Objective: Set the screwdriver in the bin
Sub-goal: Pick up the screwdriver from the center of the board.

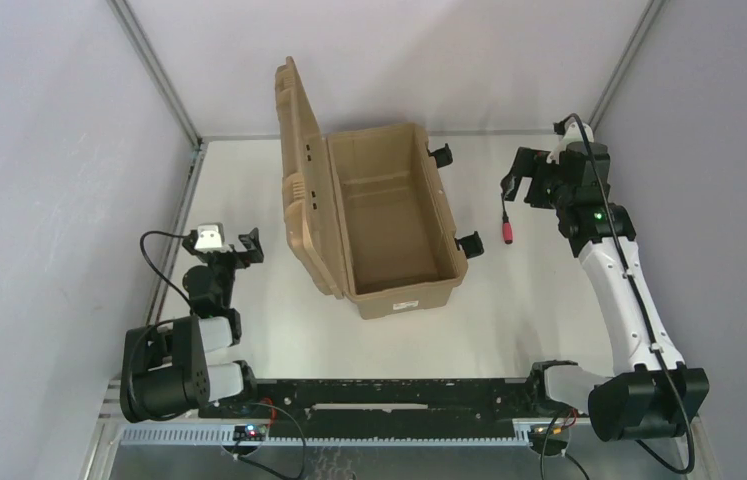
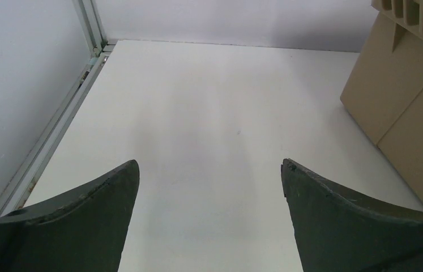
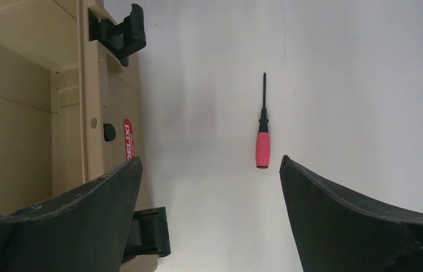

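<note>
The screwdriver (image 1: pixel 506 222), with a red handle and thin black shaft, lies on the white table just right of the bin (image 1: pixel 429 292). The bin is a tan case standing open, its ribbed lid (image 1: pixel 297 170) tipped up on the left; its inside looks empty. My right gripper (image 1: pixel 512 185) hovers open and empty just behind the screwdriver. In the right wrist view the screwdriver (image 3: pixel 262 148) lies ahead of the open right gripper (image 3: pixel 209 161), nearer the right finger, with the bin's wall (image 3: pixel 28 113) at left. My left gripper (image 1: pixel 249 247) is open and empty, left of the bin.
Black latches (image 1: pixel 469 243) stick out from the bin's right side toward the screwdriver. The left wrist view shows the open left gripper (image 2: pixel 210 164) over bare table with the bin's lid (image 2: pixel 401 85) at right. Grey walls and a metal frame (image 1: pixel 159 70) enclose the table.
</note>
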Motion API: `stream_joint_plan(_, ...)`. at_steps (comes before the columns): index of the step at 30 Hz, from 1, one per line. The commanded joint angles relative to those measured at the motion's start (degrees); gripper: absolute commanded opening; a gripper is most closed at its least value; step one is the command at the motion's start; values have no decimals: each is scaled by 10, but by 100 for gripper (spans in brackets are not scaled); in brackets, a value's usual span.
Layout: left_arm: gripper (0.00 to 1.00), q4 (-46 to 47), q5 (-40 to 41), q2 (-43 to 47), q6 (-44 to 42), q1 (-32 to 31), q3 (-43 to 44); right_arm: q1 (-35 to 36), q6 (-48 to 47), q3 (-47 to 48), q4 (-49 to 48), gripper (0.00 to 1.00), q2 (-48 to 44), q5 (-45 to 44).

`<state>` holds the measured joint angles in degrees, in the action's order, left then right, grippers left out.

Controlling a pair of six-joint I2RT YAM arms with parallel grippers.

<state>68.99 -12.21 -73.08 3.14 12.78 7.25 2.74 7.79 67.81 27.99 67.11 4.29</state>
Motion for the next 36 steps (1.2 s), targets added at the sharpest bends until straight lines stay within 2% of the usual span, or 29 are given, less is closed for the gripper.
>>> stream_joint_plan(1,100,23,0,2,6,-1,-9,3,6,1,-21,100,-19,-8)
stream_joint_plan(27,100,24,0,2,6,0,-9,2,14,4,-102,100,-69,-14)
stream_joint_plan(36,100,24,1,1,6,0,-9,2,-6,101,-60,97,-27,-10)
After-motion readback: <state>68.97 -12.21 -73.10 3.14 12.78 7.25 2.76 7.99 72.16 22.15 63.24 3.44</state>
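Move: The screwdriver lies on the board some 13 cm ahead of the right hand, about 2 cm to its right and 26 cm below. The open bin's middle is roughly 23 cm left and 10 cm ahead; its near latch is about 10 cm left and 3 cm back, its far latch 13 cm left and 24 cm ahead. From the left hand, the screwdriver is about 15 cm ahead and 60 cm right. Heading upward, away from the screwdriver and board, the empty right hand climbs about 8 cm almost straight up, slowly at first and then faster. Its fingers tip up some 15 degrees from their forward-and-down slant and stay wide open, touching nothing. ##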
